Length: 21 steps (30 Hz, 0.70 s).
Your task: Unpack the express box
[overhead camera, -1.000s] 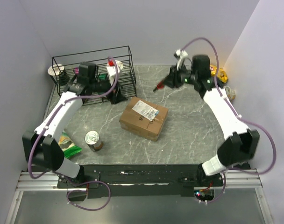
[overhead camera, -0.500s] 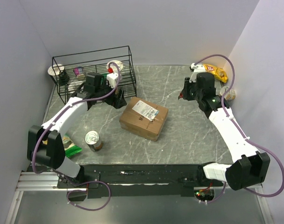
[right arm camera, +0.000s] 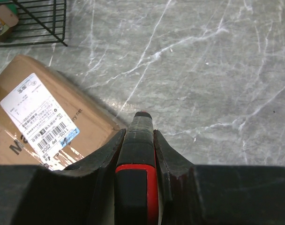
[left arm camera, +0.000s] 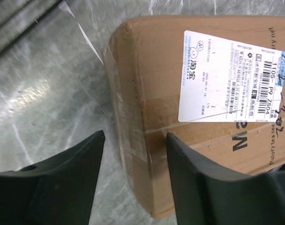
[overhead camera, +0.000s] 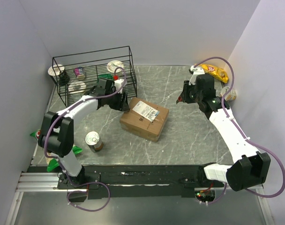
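Note:
The express box [overhead camera: 145, 118] is a brown carton with a white address label and clear tape, lying closed mid-table. It fills the left wrist view [left arm camera: 203, 108] and shows at the left of the right wrist view [right arm camera: 39, 117]. My left gripper [overhead camera: 125, 105] is open and empty, just above the box's far left corner, with that corner's edge between its fingers [left arm camera: 198, 178]. My right gripper [overhead camera: 182, 99] is shut on a black and red utility knife [right arm camera: 138, 154], held above the table to the right of the box, tip pointing toward it.
A black wire basket [overhead camera: 93, 75] with several small items stands at the back left. A tin can [overhead camera: 93, 140] and a green packet [overhead camera: 63, 149] lie at the front left. A yellow snack bag [overhead camera: 214, 71] lies at the back right.
My left gripper has moved from beside the basket down to the box's far left corner. My right gripper with the knife has swung right, then settled slightly lower.

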### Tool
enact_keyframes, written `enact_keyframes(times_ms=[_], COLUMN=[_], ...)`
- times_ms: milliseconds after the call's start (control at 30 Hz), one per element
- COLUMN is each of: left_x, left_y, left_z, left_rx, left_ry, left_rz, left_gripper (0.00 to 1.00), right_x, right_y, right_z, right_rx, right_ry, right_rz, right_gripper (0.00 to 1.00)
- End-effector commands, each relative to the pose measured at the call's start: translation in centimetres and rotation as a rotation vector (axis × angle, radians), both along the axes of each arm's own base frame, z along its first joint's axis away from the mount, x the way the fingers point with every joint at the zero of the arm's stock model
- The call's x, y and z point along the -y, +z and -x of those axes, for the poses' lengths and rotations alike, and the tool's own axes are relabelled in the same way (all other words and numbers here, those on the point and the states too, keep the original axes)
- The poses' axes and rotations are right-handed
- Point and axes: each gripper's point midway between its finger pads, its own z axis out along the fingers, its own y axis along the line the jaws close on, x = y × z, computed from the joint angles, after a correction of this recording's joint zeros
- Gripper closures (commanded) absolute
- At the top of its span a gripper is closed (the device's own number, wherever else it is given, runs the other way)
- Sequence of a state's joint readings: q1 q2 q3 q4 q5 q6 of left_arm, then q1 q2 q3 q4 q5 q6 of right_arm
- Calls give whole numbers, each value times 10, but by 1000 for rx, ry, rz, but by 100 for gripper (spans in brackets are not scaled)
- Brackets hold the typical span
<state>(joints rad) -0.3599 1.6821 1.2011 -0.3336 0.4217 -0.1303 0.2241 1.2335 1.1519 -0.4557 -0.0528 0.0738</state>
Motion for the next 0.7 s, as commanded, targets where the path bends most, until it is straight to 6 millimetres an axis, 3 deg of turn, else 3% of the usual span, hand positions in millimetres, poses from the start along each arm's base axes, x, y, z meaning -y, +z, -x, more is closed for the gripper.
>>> enact_keyframes(times_ms=[0, 167, 233, 300, 433, 667], left_x=[12, 23, 10, -8, -32, -39], left_y=[1, -7, -10, -18, -30, -38], left_z=[-5, 8, 2, 0, 9, 12], left_rx=[-21, -90, -104, -133, -201, -193], left_ry=[-28, -160, -131, -93, -68, -64], left_rz=[33, 130, 159, 170, 237, 226], left_gripper=[45, 66, 76, 80, 99, 99], right_x=[-6, -7, -8, -7, -6, -8], right_y=[34, 27, 28, 28, 32, 29], right_z=[-11, -8, -7, -7, -11, -17], right_rx=[95, 77, 74, 74, 77, 45], right_ry=[20, 31, 37, 38, 36, 44], right_rz=[-47, -49, -49, -45, -40, -30], right_gripper=[100, 100, 100, 100, 100, 100])
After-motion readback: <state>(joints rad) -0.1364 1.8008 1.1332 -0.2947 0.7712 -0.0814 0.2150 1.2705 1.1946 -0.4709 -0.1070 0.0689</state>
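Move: The express box's middle lies about 8 cm to the right of the open left hand, 5 cm back and some 7 cm below, with its left end just under the fingers. The silver can stands 13 cm left of this hand and 15 cm back; the wire rack's middle is about 12 cm left and 12 cm ahead. From the right hand, which holds the red knife, the box is some 18 cm left, 6 cm back and 20 cm lower. Off over the left end of the express box, the left hand drifts slightly right at first, then swings left and sinks beside the end face, ending about 5 cm farther left and 4 cm lower. Its fingers close from more than half open to shut, gripping nothing, while the wrist turns some 15 degrees to aim them more to the right, at the box. No touch on the box can be made out. ##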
